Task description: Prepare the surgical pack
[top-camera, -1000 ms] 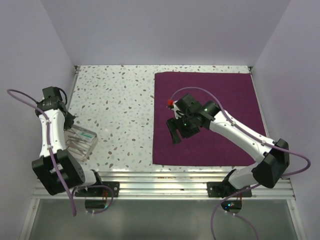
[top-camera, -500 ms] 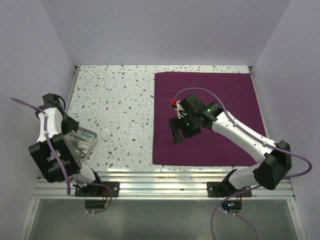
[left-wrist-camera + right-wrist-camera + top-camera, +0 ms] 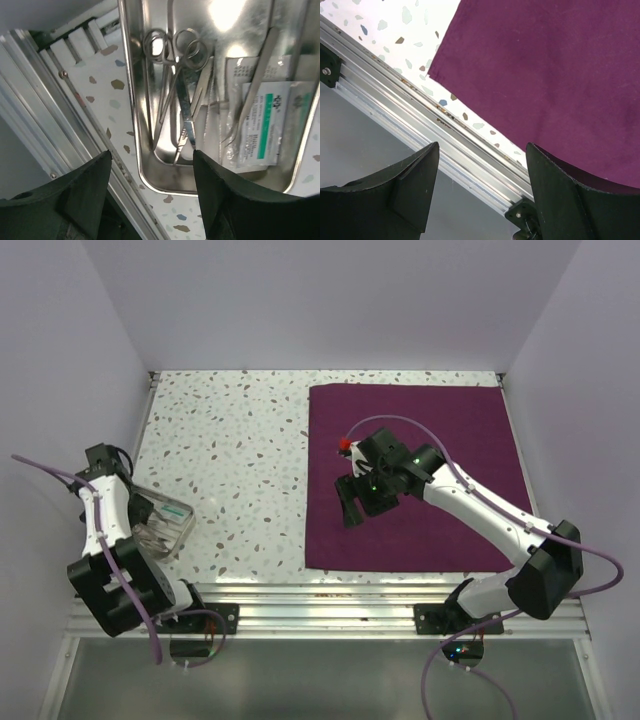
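The surgical pack (image 3: 440, 440) is a large dark-purple cloth lying flat on the right half of the table; its near-left corner shows in the right wrist view (image 3: 550, 65). My right gripper (image 3: 352, 508) (image 3: 482, 165) hovers over that corner, open and empty. At the left, a steel tray (image 3: 180, 535) (image 3: 131, 100) holds ring-handled scissors and forceps (image 3: 175, 75), tweezers (image 3: 255, 85) and white gauze packets (image 3: 270, 125). My left gripper (image 3: 152, 170) hangs above the tray's near end, open, with nothing between its fingers. From above, the left arm (image 3: 105, 510) hides its fingers.
An aluminium rail (image 3: 320, 615) (image 3: 420, 115) runs along the table's near edge, close under both grippers. White walls close in the left, back and right. Speckled tabletop (image 3: 240, 460) lies between the tray and the cloth.
My left gripper has gone from shut to open above the tray, and the left arm has shifted a little. The right arm has hardly moved.
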`<state>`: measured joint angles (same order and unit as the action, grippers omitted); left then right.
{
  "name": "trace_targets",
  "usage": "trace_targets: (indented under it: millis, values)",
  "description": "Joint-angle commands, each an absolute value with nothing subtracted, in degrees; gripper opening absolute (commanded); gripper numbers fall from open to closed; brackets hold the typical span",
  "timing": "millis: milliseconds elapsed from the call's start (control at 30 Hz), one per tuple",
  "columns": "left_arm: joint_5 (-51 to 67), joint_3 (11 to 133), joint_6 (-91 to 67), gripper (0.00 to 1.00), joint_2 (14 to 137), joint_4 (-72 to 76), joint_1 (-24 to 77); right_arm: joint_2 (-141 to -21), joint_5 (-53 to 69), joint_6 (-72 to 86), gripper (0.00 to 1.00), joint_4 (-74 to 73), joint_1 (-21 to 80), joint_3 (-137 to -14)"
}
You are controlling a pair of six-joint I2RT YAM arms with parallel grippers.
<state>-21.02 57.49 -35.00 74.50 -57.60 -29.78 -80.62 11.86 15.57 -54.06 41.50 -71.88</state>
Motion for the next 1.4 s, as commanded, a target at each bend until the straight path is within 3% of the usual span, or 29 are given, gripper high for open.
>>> trace_targets:
  millis: [0, 600, 1000, 1233, 1367]
  values:
    - [-22.24, 53.8, -37.18, 0.69, 74.35, -57.4, -31.46, -80.6, 13.36, 14.85, 0.74, -52.82, 41.31, -71.72]
    - [-17.76, 49.31, -35.95, 0.54, 84.28, -47.9, -33.66, -79.63, 13.27, 15.03, 0.74, -52.21, 39.29, -69.7]
    - [-15.39, 48.69, -35.25, 0.0, 80.86, -48.16, -33.49, -80.86, 14.06, 15.91, 0.74, -51.07, 39.02, -69.87]
    - [-13.54, 49.74, -37.52, 0.0, 76.65, -51.59, -27.35, -81.3, 14.24, 16.0, 0.74, -50.71, 37.45, -70.23]
    - [-13.54, 52.99, -45.51, 0.0, 74.1, -55.98, -14.55, -80.51, 16.26, 16.87, 0.74, -50.1, 33.41, -69.52]
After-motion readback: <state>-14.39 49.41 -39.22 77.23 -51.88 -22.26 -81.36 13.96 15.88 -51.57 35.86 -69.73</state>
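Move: Below the open, empty left hand lies the instrument tray. The near long rim it goes for is about 2 cm back, 1 cm right and 7 cm down. The tray's middle is some 3 cm ahead and 3 cm right, with the scissors roughly 2 cm ahead on its floor and the green-striped packet about 5 cm ahead, 8 cm right, all some 9 cm down. From the right hand that rim is roughly 50 cm left, 3 cm back and 12 cm lower. Sinking about 7 cm and easing back some 2 cm, the left hand brings its open fingers down astride the tray's near long rim and shuts them, pinching the wall. Still gripping, it rises about 2 cm and draws the tray to the right and forward, each some 3 cm, speeding up at the end. ##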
